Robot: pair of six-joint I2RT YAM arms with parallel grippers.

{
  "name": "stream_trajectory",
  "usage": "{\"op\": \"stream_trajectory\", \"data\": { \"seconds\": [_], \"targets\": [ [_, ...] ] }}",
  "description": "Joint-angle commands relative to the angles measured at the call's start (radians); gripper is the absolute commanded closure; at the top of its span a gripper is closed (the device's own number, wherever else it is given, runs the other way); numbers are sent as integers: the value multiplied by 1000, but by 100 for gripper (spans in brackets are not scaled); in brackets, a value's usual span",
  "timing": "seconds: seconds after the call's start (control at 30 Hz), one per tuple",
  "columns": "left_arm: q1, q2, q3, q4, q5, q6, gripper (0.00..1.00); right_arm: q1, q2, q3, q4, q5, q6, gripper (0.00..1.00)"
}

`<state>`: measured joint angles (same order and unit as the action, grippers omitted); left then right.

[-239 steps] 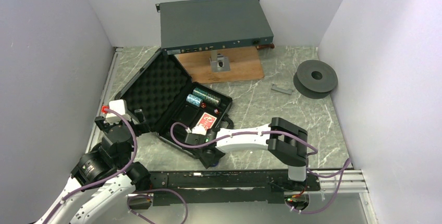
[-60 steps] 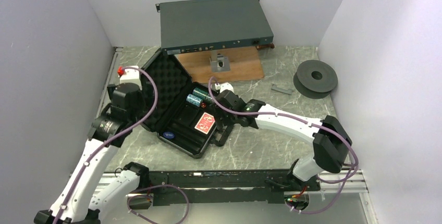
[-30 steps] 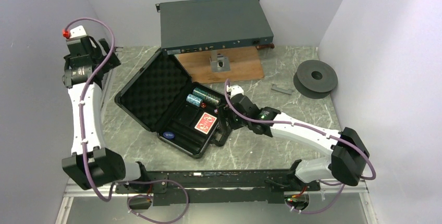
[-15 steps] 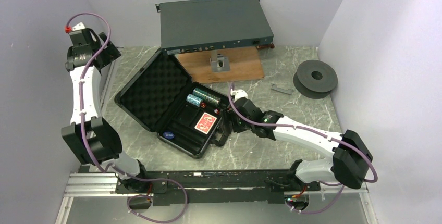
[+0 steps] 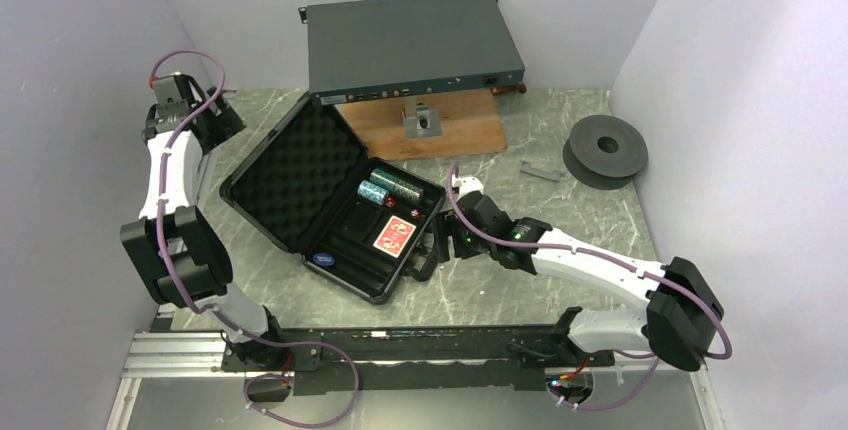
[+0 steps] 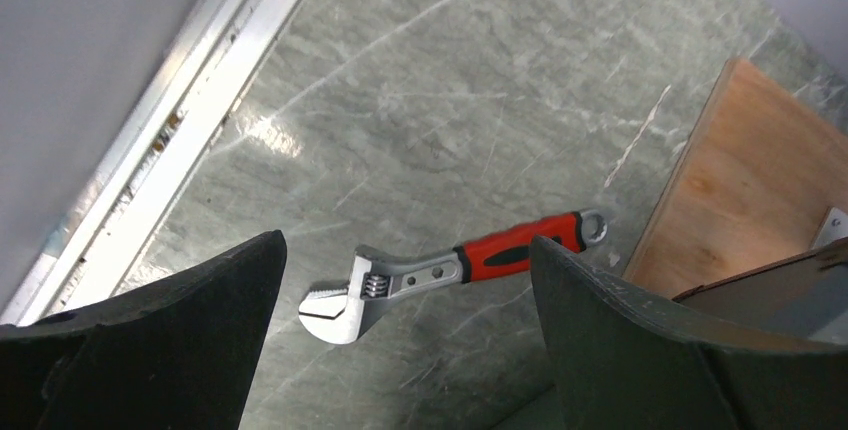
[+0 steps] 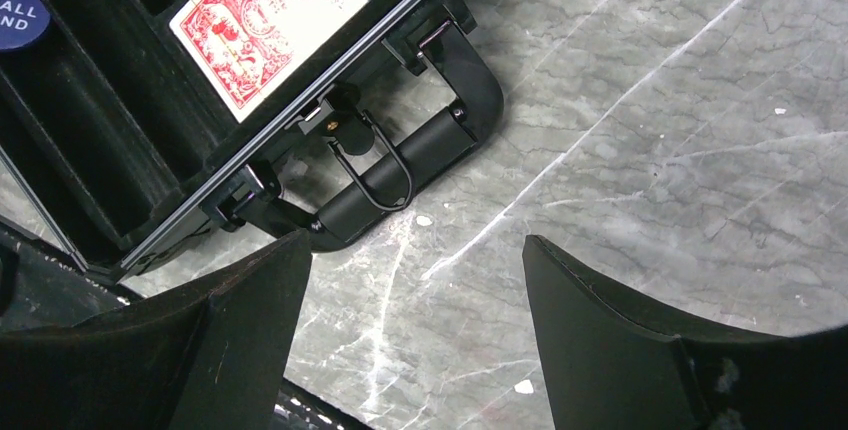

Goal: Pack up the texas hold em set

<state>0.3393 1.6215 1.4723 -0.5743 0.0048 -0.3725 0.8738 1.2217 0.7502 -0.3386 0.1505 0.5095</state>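
Observation:
The black briefcase (image 5: 300, 170) lies open in the middle of the table, its egg-crate foam lid folded out to the left. Its tray holds teal-and-white chip stacks (image 5: 390, 188), the red-backed card deck (image 5: 395, 235) and the blue disc (image 5: 322, 259). I can make out two red dice beside the chips. My right gripper (image 5: 443, 242) is open and empty just right of the case handle (image 5: 425, 257). In the right wrist view its fingers (image 7: 417, 240) straddle bare table below the handle (image 7: 400, 175), with the deck (image 7: 265, 20) above. My left gripper (image 5: 218, 115) is open and empty, raised at the back left, away from the case.
A large grey rack box (image 5: 410, 45) stands at the back, with a wooden board (image 5: 425, 135) and a grey bracket (image 5: 422, 122) in front. A dark spool (image 5: 605, 150) and a small grey bar (image 5: 540, 172) lie right. A red-handled wrench (image 6: 450, 268) lies below my left gripper (image 6: 405, 240).
My left arm has swung from the case lid to the back left corner. My right gripper has risen and opened wider at the handle side of the case.

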Motion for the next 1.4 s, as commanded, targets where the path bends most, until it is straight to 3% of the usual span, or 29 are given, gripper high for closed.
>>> {"op": "stream_trajectory", "data": {
  "seconds": [0.0,0.2,0.37,0.8,1.37],
  "targets": [
    [12,24,-40,30,38,-28,3,-4,-37,-4,24,-1,7,20],
    [10,38,-83,49,38,-34,8,-4,-54,-11,13,6,10,20],
    [7,73,-82,31,78,-25,22,-4,-62,-25,22,-3,20,20],
    [-53,-28,-178,50,176,45,48,-4,-33,-24,55,-22,18,20],
    [-78,-189,-292,77,199,69,49,-4,70,130,31,-41,-15,22]
  ]
}}
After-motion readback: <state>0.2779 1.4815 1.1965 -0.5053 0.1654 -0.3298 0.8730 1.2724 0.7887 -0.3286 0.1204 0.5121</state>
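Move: The left hand is above and outside the open case lid. The near stretch of the lid's outer edge lies about 8 cm to its right, 5 cm back and some 7 cm below. An adjustable wrench lies on the table roughly 7 cm to the right, 2 cm ahead and 19 cm down; the small blind chip in the case is about 20 cm right and 23 cm back. From the right hand that lid edge is some 41 cm left, 16 cm ahead and slightly higher. The left hand drops about 7 cm beside the lid's outer edge while its fingers narrow from wide open to about half, then sweeps some 6 cm to its right, coming in behind the edge until the fingers bear on the outer side of the lid. From there it lifts about 3 cm and draws back 2 to 3 cm with the lid, turning roughly 10 degrees clockwise, to start tipping the lid towards the case. ##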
